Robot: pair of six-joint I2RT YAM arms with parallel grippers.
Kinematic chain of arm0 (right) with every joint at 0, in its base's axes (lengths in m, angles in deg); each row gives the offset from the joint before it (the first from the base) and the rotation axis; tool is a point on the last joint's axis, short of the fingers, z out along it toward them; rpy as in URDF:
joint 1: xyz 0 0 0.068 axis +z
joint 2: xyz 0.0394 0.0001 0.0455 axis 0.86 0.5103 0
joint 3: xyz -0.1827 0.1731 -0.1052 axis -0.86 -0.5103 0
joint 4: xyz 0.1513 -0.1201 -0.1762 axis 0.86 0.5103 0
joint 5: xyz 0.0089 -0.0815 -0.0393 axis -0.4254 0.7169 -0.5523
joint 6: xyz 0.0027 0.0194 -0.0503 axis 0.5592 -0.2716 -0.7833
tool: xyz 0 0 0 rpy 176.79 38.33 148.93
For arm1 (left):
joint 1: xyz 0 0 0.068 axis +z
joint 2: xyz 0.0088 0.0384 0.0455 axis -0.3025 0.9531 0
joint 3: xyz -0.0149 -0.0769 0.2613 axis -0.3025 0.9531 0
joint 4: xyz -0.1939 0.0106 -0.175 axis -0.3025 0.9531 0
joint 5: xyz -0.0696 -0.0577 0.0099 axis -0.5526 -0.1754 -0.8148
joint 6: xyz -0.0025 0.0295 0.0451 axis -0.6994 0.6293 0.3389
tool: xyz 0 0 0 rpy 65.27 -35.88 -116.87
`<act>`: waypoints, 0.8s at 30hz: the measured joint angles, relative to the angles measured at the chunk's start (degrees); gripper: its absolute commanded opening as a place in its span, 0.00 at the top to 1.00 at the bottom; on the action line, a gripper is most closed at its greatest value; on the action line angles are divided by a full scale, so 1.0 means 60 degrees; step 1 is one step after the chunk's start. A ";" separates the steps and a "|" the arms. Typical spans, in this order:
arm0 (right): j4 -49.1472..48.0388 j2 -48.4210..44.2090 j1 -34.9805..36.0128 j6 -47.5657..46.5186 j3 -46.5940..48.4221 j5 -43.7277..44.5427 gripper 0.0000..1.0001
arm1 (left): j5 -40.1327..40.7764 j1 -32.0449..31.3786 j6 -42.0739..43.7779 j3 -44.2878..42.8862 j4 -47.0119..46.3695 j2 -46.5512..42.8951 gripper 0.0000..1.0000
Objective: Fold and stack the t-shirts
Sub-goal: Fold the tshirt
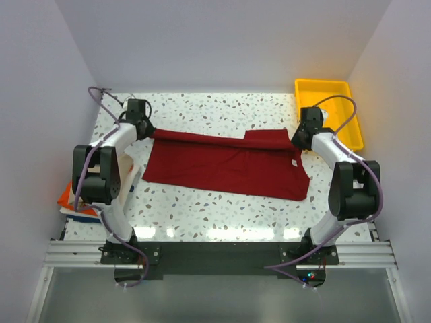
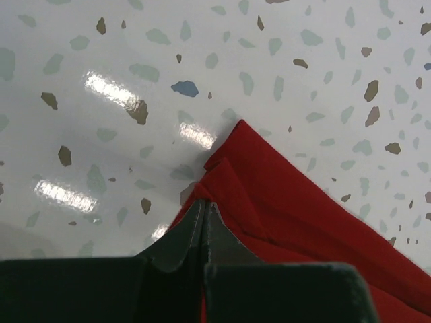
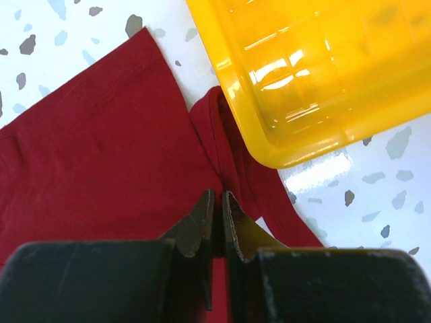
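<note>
A dark red t-shirt [image 1: 222,165] lies spread across the middle of the table, its far edge folded over, with a small white label [image 1: 294,162] near its right side. My left gripper [image 1: 146,130] is shut on the shirt's far left corner [image 2: 232,182]. My right gripper [image 1: 297,139] is shut on a bunched fold of the shirt's far right edge [image 3: 225,155], next to the yellow tray. Folded orange and blue shirts [image 1: 69,200] lie at the table's left edge, partly hidden by my left arm.
A yellow plastic tray [image 1: 350,121] stands at the far right; in the right wrist view its corner [image 3: 283,151] lies right over the bunched cloth. White walls close in the table on three sides. Speckled tabletop [image 1: 222,108] shows beyond the shirt.
</note>
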State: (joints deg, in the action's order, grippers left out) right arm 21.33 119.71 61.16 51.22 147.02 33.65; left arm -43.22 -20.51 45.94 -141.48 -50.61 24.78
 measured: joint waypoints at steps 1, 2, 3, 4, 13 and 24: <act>0.0000 -0.0073 0.0000 0.0018 -0.0066 -0.0015 1.00 | -0.0018 0.0015 -0.0055 0.0091 0.0015 -0.0095 1.00; -0.0004 -0.0182 0.0000 0.0029 -0.0164 -0.0036 1.00 | -0.0036 0.0033 -0.0109 0.0211 0.0015 -0.0219 1.00; 0.0000 -0.0251 0.0000 0.0040 -0.0208 -0.0051 1.00 | -0.0044 0.0051 -0.0160 0.0317 0.0022 -0.0335 1.00; -0.0007 -0.0321 0.0000 0.0055 -0.0248 -0.0087 1.00 | -0.0047 0.0069 -0.0211 0.0390 0.0036 -0.0437 1.00; -0.0324 -0.0947 0.0000 0.0157 -0.1031 -0.0270 0.95 | -0.0270 0.0171 -0.0477 0.1188 -0.0120 -0.1115 1.00; -0.0357 -0.2000 -0.0025 0.0248 -0.2073 -0.0729 0.54 | -0.0805 0.0408 -0.0732 0.2681 -0.0295 -0.2353 0.52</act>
State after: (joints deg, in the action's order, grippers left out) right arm 19.19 107.71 61.01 52.70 134.58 29.28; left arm -48.05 -18.06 41.55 -125.39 -52.38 10.66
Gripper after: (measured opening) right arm 0.435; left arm 0.478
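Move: Both my hands already pinch the shirt's far edge, just above the table. My left lay-down spot on the shirt is about 7 cm back and 2 below, with the beige stack about 18 cm back and 20 to the left. My right lay-down spot is some 6 cm back, 1 left and 2 below. From that hand the white label is roughly 7 cm straight back, and the yellow tray 12 ahead and 14 right. I draw both hands back together towards myself, the left about 6 cm and the right about 5, carrying the pinched edge over the shirt. I lift slightly, then dip to lay it down, open my fingers to roughly half, and start to rise off the cloth. ##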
